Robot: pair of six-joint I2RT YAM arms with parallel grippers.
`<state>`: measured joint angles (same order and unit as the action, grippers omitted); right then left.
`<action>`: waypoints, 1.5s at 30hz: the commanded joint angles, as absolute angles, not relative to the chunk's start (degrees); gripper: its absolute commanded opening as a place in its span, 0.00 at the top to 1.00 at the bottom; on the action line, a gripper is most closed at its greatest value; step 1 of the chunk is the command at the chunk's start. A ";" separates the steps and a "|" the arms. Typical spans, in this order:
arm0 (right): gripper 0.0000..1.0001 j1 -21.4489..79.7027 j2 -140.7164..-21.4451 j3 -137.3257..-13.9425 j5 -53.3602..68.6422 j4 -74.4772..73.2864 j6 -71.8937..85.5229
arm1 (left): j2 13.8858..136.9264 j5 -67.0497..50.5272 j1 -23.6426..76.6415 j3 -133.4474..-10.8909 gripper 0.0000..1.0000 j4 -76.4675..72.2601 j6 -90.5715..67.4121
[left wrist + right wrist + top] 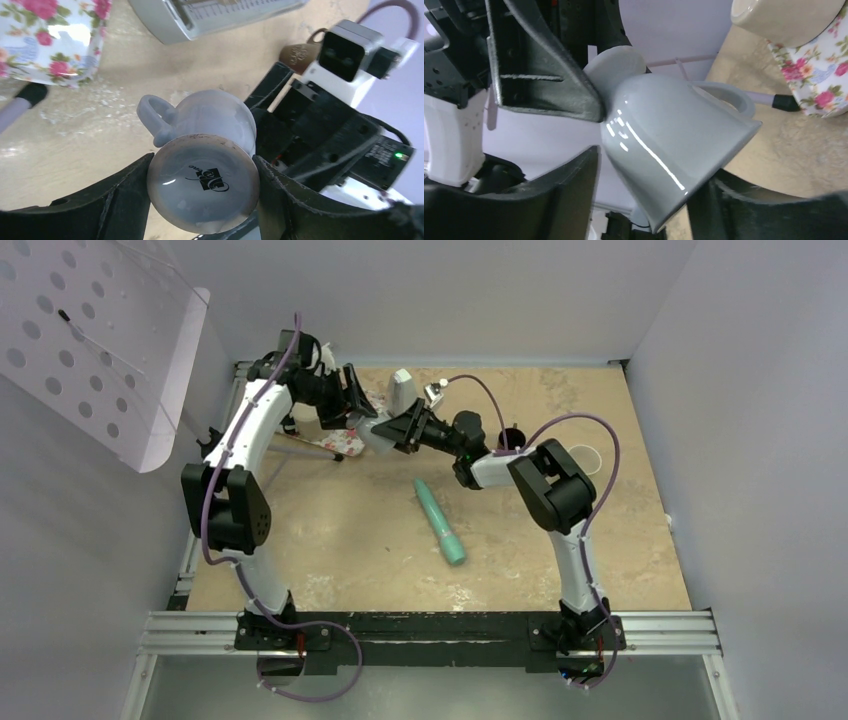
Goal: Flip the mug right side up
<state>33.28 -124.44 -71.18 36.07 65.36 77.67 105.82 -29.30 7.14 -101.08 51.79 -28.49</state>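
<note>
A glossy grey mug [372, 436] hangs in the air between my two grippers at the back of the table. In the left wrist view its round foot with a black logo [210, 150] faces the camera, handle to the upper left. My left gripper [202, 185] is shut on that foot, one finger on each side. My right gripper [656, 165] spans the mug's wide rim end [674, 135], its fingers against the wall and the rim. The mug sits tilted in the right jaws. Its opening is hidden. In the top view the left gripper [358, 420] and right gripper [397, 430] meet at the mug.
A floral tray [335, 440] lies just left of and below the mug, also in the wrist views [50, 40] [819, 65]. A teal cylinder [440, 520] lies mid-table. A white object [402, 390] stands behind. A dark cup [512, 435] sits right. A cream cup [784, 20] rests on the tray.
</note>
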 commanded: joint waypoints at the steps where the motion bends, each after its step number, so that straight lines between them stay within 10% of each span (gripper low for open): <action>1: 0.48 34.54 -123.02 -73.50 36.90 77.62 82.85 | 102.07 -38.32 8.08 -98.78 1.00 47.41 -34.21; 6: 1.00 34.23 -117.44 -70.29 34.58 79.24 79.79 | 101.90 -40.68 7.93 -96.38 1.00 46.24 -34.47; 8: 1.00 34.18 -113.48 -67.79 33.97 75.00 76.03 | 101.93 -39.21 7.87 -97.34 0.82 47.74 -32.38; 11: 1.00 34.06 -105.79 -66.65 32.12 55.72 63.46 | 102.03 -34.41 7.83 -100.10 0.30 52.66 -27.06; 17: 1.00 34.26 -92.65 -71.57 20.54 9.50 36.14 | 101.89 -24.57 7.82 -103.78 0.01 59.62 -17.39; 31: 1.00 40.59 -89.68 -79.41 -9.96 -50.17 24.47 | 101.99 -8.91 7.91 -105.94 0.00 63.46 6.75; 45: 0.95 42.97 -95.82 -67.51 -7.17 -43.86 27.02 | 113.36 9.70 8.44 -112.78 0.02 55.66 18.73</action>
<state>42.81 -95.55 -68.25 -6.98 -49.36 27.33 107.13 2.50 8.08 -106.34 59.86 14.33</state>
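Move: The mug, bottom up and still held by the left hand, has its middle about 4 cm left of and 2 cm ahead of the right hand's point, roughly level; from the left hand it is some 3 cm right, 2 cm ahead, 4 cm lower. From the right hand, the white metronome stands roughly 13 cm ahead and 4 cm right; the teal flashlight lies about 11 cm back, 13 cm right, 19 cm down; the bare table beyond it is some 16 cm back, 22 cm right. The mug's rim wall is pinched by the right hand's closing fingers and lifted about 6 cm, the left hand following before it opens and withdraws left. The right hand carries the mug right, back and down past the flashlight, ending some 20 cm right and 16 cm back, rolling about 95 degrees so the fingers turn from pointing left to pointing down. ##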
